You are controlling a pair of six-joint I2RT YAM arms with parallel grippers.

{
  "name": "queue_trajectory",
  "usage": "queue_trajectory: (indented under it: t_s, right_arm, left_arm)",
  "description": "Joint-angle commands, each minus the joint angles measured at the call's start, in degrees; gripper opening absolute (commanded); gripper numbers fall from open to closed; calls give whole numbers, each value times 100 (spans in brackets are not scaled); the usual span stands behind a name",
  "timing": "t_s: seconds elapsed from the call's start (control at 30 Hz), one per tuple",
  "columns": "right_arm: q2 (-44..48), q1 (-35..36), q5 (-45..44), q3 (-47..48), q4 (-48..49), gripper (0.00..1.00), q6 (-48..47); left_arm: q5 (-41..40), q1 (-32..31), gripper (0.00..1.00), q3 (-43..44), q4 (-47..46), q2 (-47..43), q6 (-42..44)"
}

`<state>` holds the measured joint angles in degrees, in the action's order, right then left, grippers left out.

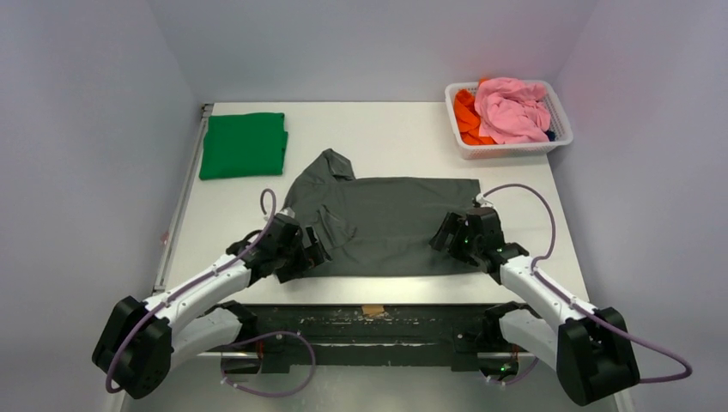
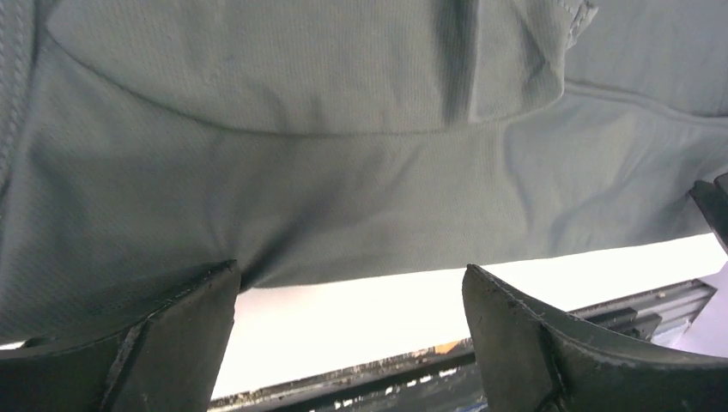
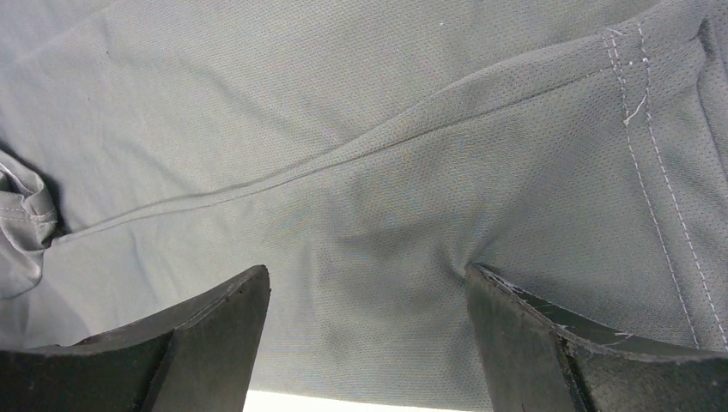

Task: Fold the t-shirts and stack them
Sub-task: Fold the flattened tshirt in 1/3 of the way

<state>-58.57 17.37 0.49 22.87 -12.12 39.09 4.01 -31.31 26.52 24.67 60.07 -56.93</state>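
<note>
A dark charcoal-grey t-shirt lies spread across the middle of the table, its left part folded over and one sleeve sticking up at the back left. A bright green t-shirt lies folded at the back left. My left gripper is at the grey shirt's near left edge. It is open, with the cloth hem and white table between the tips. My right gripper is at the shirt's near right part. Its open fingers press down on the grey t-shirt, and nothing is pinched.
A white mesh basket with pink and orange clothes stands at the back right. The white table shows bare behind the grey shirt. A dark rail runs along the near table edge. Grey walls close in both sides.
</note>
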Motion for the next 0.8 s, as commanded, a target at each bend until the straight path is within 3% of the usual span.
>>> queue_trajectory:
  t_s: [0.0, 0.23, 0.47, 0.77]
  right_arm:
    - [137, 45, 143, -247, -1084, 83, 320]
    - [796, 52, -532, -53, -1735, 84, 537]
    - [878, 51, -582, 608, -1608, 86, 238]
    - [1447, 56, -684, 1170, -1400, 88, 47]
  left_arm:
    - [82, -353, 100, -394, 1529, -119, -609]
    - [-262, -525, 100, -2, 2117, -557, -571]
    - [-460, -521, 100, 966, 1471, -662, 393]
    - [-859, -316, 100, 2232, 416, 1906, 829]
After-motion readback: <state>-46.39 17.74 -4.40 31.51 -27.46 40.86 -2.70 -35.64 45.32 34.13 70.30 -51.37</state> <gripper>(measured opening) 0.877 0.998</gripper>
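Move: Both grippers already rest open on the grey t-shirt, its cloth about 1 cm below them. Its middle lies some 7 cm ahead of the left hand and 18 cm to the right; the folded sleeve is 7 cm ahead and 7 cm right, the far sleeve 22 cm ahead and 6 cm right. From the right hand, the t-shirt's middle lies about 5 cm ahead and 16 cm left, and the basket some 33 cm ahead and 14 cm right. Keep both open grippers pressed on the t-shirt and draw them back towards the base, the left about 5 cm, the right some 3.5 cm while easing slightly outwards. Then lift both off the cloth: bring the left up and forward over the shirt towards the folded sleeve, and raise the right mostly straight up with a smaller return forward. Leave the fingers open. ##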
